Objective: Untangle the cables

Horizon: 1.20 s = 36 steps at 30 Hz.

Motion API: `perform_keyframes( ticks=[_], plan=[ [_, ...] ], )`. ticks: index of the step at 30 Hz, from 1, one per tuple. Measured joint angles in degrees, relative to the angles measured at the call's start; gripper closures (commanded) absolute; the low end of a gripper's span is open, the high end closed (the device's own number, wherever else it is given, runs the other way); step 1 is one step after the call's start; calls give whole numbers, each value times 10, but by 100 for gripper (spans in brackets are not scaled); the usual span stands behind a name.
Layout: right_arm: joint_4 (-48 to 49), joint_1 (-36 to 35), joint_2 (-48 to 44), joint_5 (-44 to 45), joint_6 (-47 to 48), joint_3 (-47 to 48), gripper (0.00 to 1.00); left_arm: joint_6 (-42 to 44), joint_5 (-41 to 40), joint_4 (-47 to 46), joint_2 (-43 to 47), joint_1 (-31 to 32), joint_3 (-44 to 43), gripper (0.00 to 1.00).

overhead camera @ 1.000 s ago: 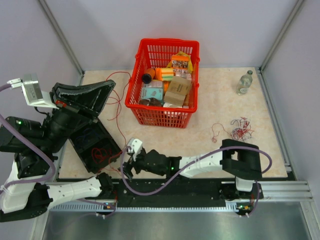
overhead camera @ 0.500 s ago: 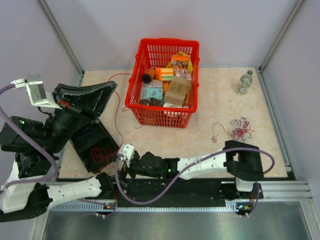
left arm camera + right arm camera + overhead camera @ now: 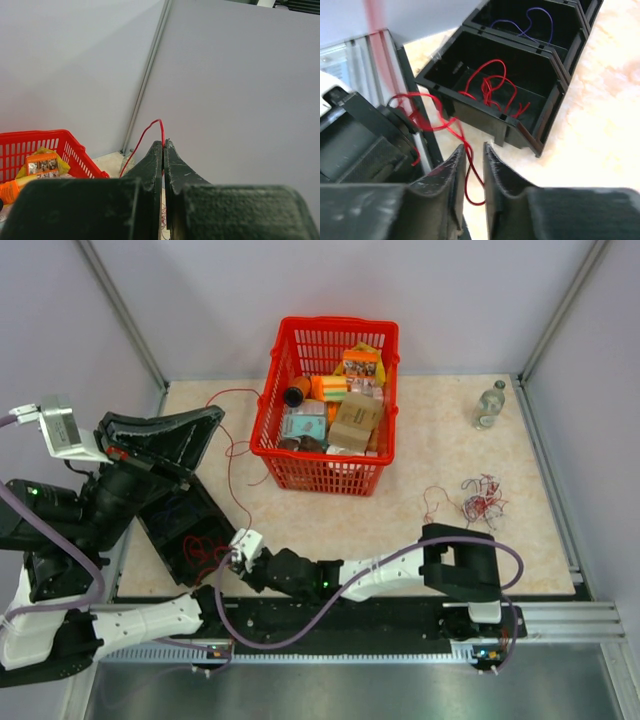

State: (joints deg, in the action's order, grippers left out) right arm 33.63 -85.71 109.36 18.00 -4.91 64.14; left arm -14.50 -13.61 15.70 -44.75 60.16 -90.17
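The cables' loose tangle, mostly red, lies on the table at the right. One long red cable runs from my left gripper, past the basket, down to the black bins. High at the left, the left gripper is shut on this red cable, which arcs out of its tips. My right gripper is low at the bins' near corner. In the right wrist view the right gripper has its jaws a narrow gap apart, with a loop of the red cable hanging between them, not pinched.
A red basket full of packages stands at the back centre. A small clear bottle stands at the back right. The near black bin holds red wires; the bin behind it holds a blue wire. The table's metal edge rail is just on the near side of my right gripper.
My right arm has reached further left to the bins' corner and its jaws have narrowed around the red cable. The left arm has drifted slightly left, still gripping.
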Motion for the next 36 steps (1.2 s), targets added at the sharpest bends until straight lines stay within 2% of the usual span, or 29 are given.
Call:
perform_keyframes(
  ticks=[3,6,10,15,19,23,27,31,36],
  plan=[
    [21,0,-7,1,-1,-7,100,0,-4,0,3,0,4,100],
    [27,3,-56,31,-2,-57,100,0,-15,4,8,0,17,100],
    [-8,24,-196,61,-20,-142,100,-3,-43,20,30,0,74,100],
    [-39,91,-407,39,-72,-239,100,-22,-74,53,38,0,178,100],
    [-99,95,-496,12,-105,-312,100,-54,-58,67,34,0,292,100],
    [-149,103,-531,-13,-140,-384,100,-95,7,62,23,0,409,100],
    [-160,128,-542,-35,-175,-433,100,-129,66,44,10,0,484,100],
    [-141,176,-517,-77,-211,-462,100,-150,115,17,-46,0,504,100],
    [-130,188,-452,-103,-242,-461,100,-171,136,6,-150,0,497,100]
  ],
)
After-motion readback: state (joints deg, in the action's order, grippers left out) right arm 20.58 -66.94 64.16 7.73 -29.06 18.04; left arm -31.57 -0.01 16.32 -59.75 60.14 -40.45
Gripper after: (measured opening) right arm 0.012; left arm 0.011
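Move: My right fingers, part open, have a red cable strand directly between their tips. The tray bay with red cable is about 10 cm left, 4 cm ahead and 12 cm below; the tray's middle is some 14 cm left and 14 cm ahead. My left hand grips the cable high up: the bare table it heads for is about 15 cm right, 1 cm ahead and 58 cm down, with the basket's middle roughly 12 cm right and 30 cm ahead. I shut my right fingers on the strand and carry it about 25 cm right, away from the tray, arching up some 12 cm before sinking below my starting height and tipping the fingers down. Meanwhile my left hand, still pinching the cable, swoops down about 46 cm and 13 cm right, fingers turning to point down, to meet my right hand in front of the basket. ##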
